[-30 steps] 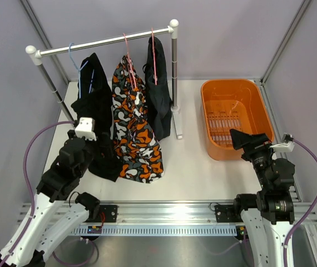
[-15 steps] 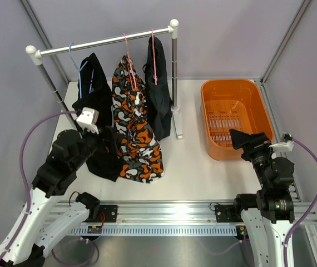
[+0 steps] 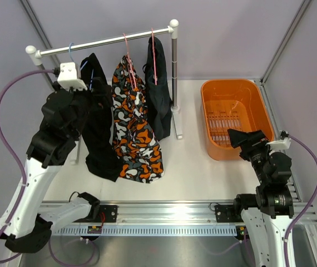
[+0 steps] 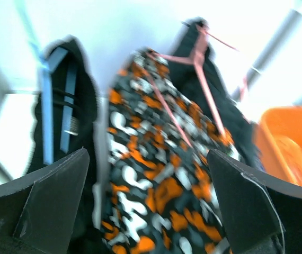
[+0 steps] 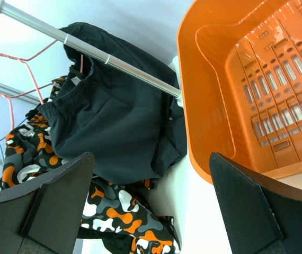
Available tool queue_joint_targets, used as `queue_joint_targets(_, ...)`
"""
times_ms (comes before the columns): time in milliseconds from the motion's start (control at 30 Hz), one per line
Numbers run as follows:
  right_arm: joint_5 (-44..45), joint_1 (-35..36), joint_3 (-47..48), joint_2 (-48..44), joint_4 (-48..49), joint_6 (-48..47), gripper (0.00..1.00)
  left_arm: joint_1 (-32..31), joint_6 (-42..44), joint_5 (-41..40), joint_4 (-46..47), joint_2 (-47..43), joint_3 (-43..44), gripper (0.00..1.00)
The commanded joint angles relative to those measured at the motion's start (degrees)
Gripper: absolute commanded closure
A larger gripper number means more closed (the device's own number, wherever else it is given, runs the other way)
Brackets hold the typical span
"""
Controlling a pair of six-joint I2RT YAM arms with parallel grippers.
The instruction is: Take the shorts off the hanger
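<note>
Three shorts hang from the rail (image 3: 103, 40). A black pair (image 3: 98, 130) hangs on a blue hanger (image 3: 71, 53) at the left. The camouflage pair (image 3: 135, 133) is in the middle on a pink hanger (image 3: 128, 53), and another black pair (image 3: 158, 94) hangs at the right. My left gripper (image 3: 96, 94) is raised beside the upper part of the left black pair. It is open and holds nothing; its blurred wrist view shows the camouflage pair (image 4: 156, 180) beyond the gripper (image 4: 147, 153). My right gripper (image 3: 241, 138) is open and empty by the basket's near left corner.
An orange basket (image 3: 208, 105) stands at the right with nothing in it. The rack's right post (image 3: 174, 72) stands between it and the shorts, and the left post (image 3: 50, 83) is behind my left arm. The right wrist view shows the right post in front of the right black pair (image 5: 114, 127).
My left arm has risen from low beside the hems up to the top of the left black shorts, near the rail. The right arm has barely moved. Both grippers stayed open.
</note>
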Motion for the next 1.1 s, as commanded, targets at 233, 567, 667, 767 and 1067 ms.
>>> queue_joint_targets(233,-3.0,-0.3,1.4,3.0,1.5,-0.6,0.01,10.6,0.1,-4.6,-5.9,10.4,13.3,0.12)
queue_joint_targets(567,-3.9,-0.3,0.7,4.0,2.8,-0.5,0.00,19.5,-2.1,4.7,0.4,12.8,7.8,0.22)
queue_joint_targets(667,-4.4,-0.3,0.6,4.4,2.9,-0.6,0.00,20.3,-3.0,5.9,0.7,15.4,9.1,0.28)
queue_joint_targets(767,-4.3,-0.3,1.2,4.6,2.5,-1.2,0.00,20.5,-3.9,5.4,2.2,17.5,9.0,0.30)
queue_joint_targets(1067,-4.0,-0.3,4.7,5.6,0.0,-3.2,0.00,21.1,-4.1,0.4,11.4,20.3,6.7,0.36)
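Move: The waist of the black shorts on the blue hanger is about 16 cm ahead of the left hand, some 9 cm to its left and 6 cm lower. The camouflage shorts' waist hangs roughly 20 cm ahead, 2 cm right, also 6 cm lower; the dark grey shorts' waist is about 24 cm ahead, 11 cm right, 5 cm lower. From the right hand, the black shorts' waist lies some 52 cm left, 23 cm ahead and 9 cm higher. The left hand swings forward and to its left, at first rising slightly, off the line of the camouflage shorts and onto the blue hanger, turning about 15 to 20 degrees counter-clockwise. With the sideways move done, it pushes on forward and down towards the black shorts' waist, some 12 cm forward in all and ending 5 cm lower, fingers tipping down about 10 degrees and narrowing from wide open to roughly two-thirds without gripping. ##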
